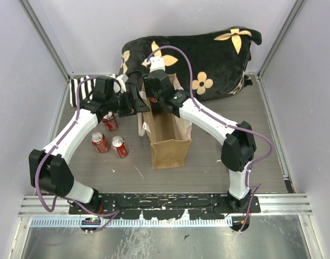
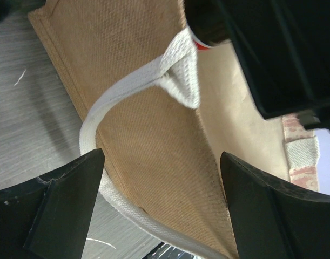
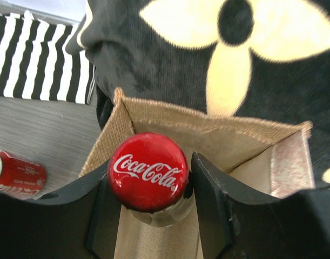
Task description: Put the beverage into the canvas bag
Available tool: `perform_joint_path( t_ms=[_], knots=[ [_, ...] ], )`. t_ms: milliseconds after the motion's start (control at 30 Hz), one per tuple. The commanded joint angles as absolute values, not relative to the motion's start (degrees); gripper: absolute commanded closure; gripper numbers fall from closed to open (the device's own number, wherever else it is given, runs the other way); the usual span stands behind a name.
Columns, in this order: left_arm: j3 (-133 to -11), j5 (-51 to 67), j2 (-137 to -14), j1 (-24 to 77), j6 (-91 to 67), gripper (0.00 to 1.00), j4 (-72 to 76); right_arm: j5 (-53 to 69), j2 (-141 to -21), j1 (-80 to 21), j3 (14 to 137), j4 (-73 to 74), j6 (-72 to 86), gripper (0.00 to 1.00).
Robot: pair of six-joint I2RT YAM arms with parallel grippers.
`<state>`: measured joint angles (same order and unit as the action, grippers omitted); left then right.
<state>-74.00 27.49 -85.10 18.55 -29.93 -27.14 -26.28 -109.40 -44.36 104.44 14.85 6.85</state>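
Observation:
The canvas bag (image 1: 167,141) stands upright in the middle of the table with its mouth open. My right gripper (image 3: 150,174) is shut on the neck of a Coca-Cola bottle (image 3: 148,168) with a red cap, the beverage. It holds the bottle upright over the bag's mouth (image 3: 219,141), near the far wall. My left gripper (image 2: 162,162) is open at the bag's left side. The tan wall (image 2: 148,124) and the cream handle (image 2: 119,100) lie between its fingers. In the top view both grippers (image 1: 139,102) (image 1: 158,100) meet above the far end of the bag.
Three red cola cans (image 1: 100,142) (image 1: 120,146) (image 1: 109,122) lie on the table left of the bag. A black cushion with tan flowers (image 1: 208,54) sits behind it. A black-and-white striped cloth (image 1: 80,89) lies at the back left. Walls close in both sides.

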Motion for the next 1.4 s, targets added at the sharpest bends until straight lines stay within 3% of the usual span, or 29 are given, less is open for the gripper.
perform_joint_path(
  t_ms=[0, 500, 1367],
  knots=[
    [-70.57, 27.38, -82.41, 18.78, -28.25, 0.05, -25.49, -25.75, -103.07, -44.13, 100.70, -2.96, 8.69, 0.99],
    [-66.25, 27.33, -79.44, 18.72, -26.64, 0.05, -26.37, -23.53, -101.94, -41.24, 90.10, -13.97, 12.36, 0.99],
    [-66.33, 28.74, -80.71, 18.72, -26.10, 0.06, -25.52, -17.91, -106.65, -40.69, 91.24, -15.75, 14.35, 0.99]
  ],
)
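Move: My right hand holds the cola bottle over the far-left part of the canvas bag's mouth. The bag's middle lies about 9 cm back, 5 cm to the right and some 16 cm below; the flowered cushion's middle is around 16 cm ahead and 15 cm right. From my left hand, wide open at the bag's left rim, the bag's middle is 2 cm back, 10 cm right and 10 cm lower. The farthest red can stands 14 cm to its left, level in reach, some 16 cm below. I lower the bottle about 8 cm deeper into the canvas bag with my right hand, quickly at first, keeping my grip on its neck; near the bottom I ease it a little forward and roll the hand slightly, left side up. Meanwhile my left hand sinks and draws back some 3 cm, then stays there, wide open, its fingers still astride the bag's left rim. ##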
